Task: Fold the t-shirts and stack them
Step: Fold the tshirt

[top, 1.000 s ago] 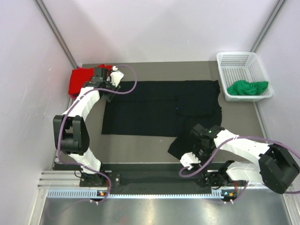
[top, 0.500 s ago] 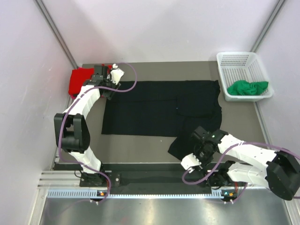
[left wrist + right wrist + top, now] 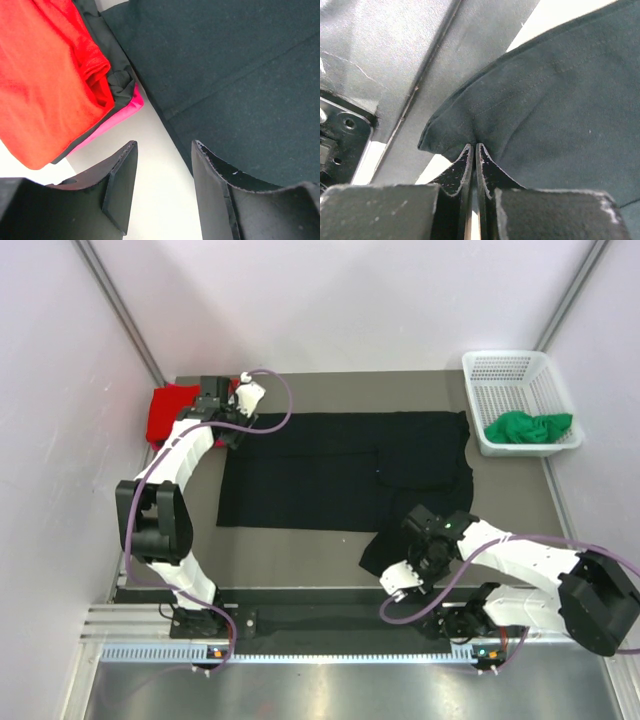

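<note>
A black t-shirt [image 3: 340,470] lies spread flat across the table, one sleeve flopped toward the front edge. My right gripper [image 3: 408,558] is shut on that sleeve's hem [image 3: 470,131], the jaws pressed together with cloth pinched at their tips [image 3: 473,146]. At the back left a folded red t-shirt [image 3: 165,412] tops a pile with a dark layer and a pink t-shirt [image 3: 131,104] under it. My left gripper [image 3: 164,145] hangs open over bare table between that pile and the black shirt's edge [image 3: 240,75]. A green t-shirt [image 3: 528,427] sits crumpled in the basket.
The white mesh basket [image 3: 510,365] stands at the back right corner. A metal rail [image 3: 300,625] runs along the near table edge, close under the right gripper. Pale walls close in on both sides.
My right gripper has closed on the black shirt's sleeve hem and shifted slightly. My left gripper has drifted a little toward the back by the red pile, still open.
</note>
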### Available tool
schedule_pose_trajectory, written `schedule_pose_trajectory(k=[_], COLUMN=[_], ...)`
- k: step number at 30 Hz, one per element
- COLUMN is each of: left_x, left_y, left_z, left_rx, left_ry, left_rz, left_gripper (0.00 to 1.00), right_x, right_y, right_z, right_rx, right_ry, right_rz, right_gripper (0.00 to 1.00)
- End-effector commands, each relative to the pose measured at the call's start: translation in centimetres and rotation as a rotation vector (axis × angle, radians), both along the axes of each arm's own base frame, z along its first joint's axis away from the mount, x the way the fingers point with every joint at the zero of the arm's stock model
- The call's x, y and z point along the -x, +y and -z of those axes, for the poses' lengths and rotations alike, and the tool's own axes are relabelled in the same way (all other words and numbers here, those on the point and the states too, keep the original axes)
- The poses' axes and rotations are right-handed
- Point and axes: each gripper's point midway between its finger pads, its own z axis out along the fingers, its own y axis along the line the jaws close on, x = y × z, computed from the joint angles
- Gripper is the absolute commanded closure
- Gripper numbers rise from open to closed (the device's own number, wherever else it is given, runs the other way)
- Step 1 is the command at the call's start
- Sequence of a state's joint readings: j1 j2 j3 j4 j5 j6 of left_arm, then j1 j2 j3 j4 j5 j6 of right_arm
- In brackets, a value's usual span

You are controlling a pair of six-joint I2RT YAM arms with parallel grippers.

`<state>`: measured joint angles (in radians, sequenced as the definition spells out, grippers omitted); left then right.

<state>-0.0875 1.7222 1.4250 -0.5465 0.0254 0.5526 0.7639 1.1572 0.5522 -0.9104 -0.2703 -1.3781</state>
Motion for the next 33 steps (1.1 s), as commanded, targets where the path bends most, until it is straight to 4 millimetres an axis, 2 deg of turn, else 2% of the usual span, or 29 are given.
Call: schedule_pose_trajectory(k=[1,3,5,6,9,12,17,20,23,26,33], left_x=[0.2,2.0,3.6,5.1,9.7,14.0,17.1,19.5,20.3,20.3,18.9], left_y=[0.3,0.2,0.1,-0.2,-0.1,0.4,1.3,2.0,2.5,3.2,4.2], left_z=[-1.3,-1.1,-1.0,-1.1,0.4,2.8,5.8,8.4,9.6,10.8,12.7], left_rx=[-0.013,-0.041,-0.055,-0.058,-0.093,-0.135,-0.177,-0.174,-0.177,-0.205,-0.237], left_ry=[-0.027,0.005,0.042,0.073,0.176,0.302,0.436,0.580,0.625,0.628,0.610], left_rz=[0.023,0.086,0.144,0.191,0.303,0.409,0.472,0.513,0.535,0.541,0.526], left_gripper=[0.48,0.48,0.48,0.49,0.48,0.48,0.52,0.54,0.53,0.51,0.50], right_x=[-0.5,-1.2,-1.1,-1.6,-1.7,-1.8,-2.6,-2.9,-3.4,-3.6,-3.8], right_y=[-1.7,-0.3,0.1,0.8,1.6,2.0,2.8,2.9,2.6,2.6,1.9], right_z=[0.0,-2.3,-4.0,-5.4,-7.4,-8.1,-8.3,-8.5,-8.4,-8.4,-8.3], right_rx=[0.077,-0.005,-0.041,-0.072,-0.106,-0.122,-0.127,-0.116,-0.091,-0.080,-0.055], right_ry=[-0.054,-0.095,-0.101,-0.110,-0.097,-0.084,-0.080,-0.082,-0.093,-0.088,-0.082], right_rz=[0.017,0.053,0.087,0.130,0.192,0.263,0.338,0.344,0.342,0.353,0.383], right_gripper=[1.00,1.00,1.00,1.00,1.00,1.00,1.00,1.00,1.00,1.00,1.00])
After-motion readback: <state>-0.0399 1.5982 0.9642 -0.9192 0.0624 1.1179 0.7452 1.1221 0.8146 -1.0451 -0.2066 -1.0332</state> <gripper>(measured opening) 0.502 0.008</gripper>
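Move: The left hand, empty, hangs over the black t-shirt's left side; the shirt's near-left corner is about 20 cm back from it, 3 cm left and 14 cm below. The red t-shirt stack lies roughly 8 cm ahead of that hand and 12 cm left, 12 cm lower. The right hand already pinches the shirt's loose near end; the kink in the near hem is some 13 cm ahead of it and 9 cm left, level with it. Back towards the base, then down too and a little left, the left hand sweeps some 20 cm away from the red stack to the black t-shirt's near-left corner, sinking about 12 cm. It tips steeper, turns clockwise, and arrives with the fingers still about half open. Meanwhile the right hand keeps its pinch, lifts about 7 cm, eases forward and slightly left, and turns some 20 degrees clockwise. ##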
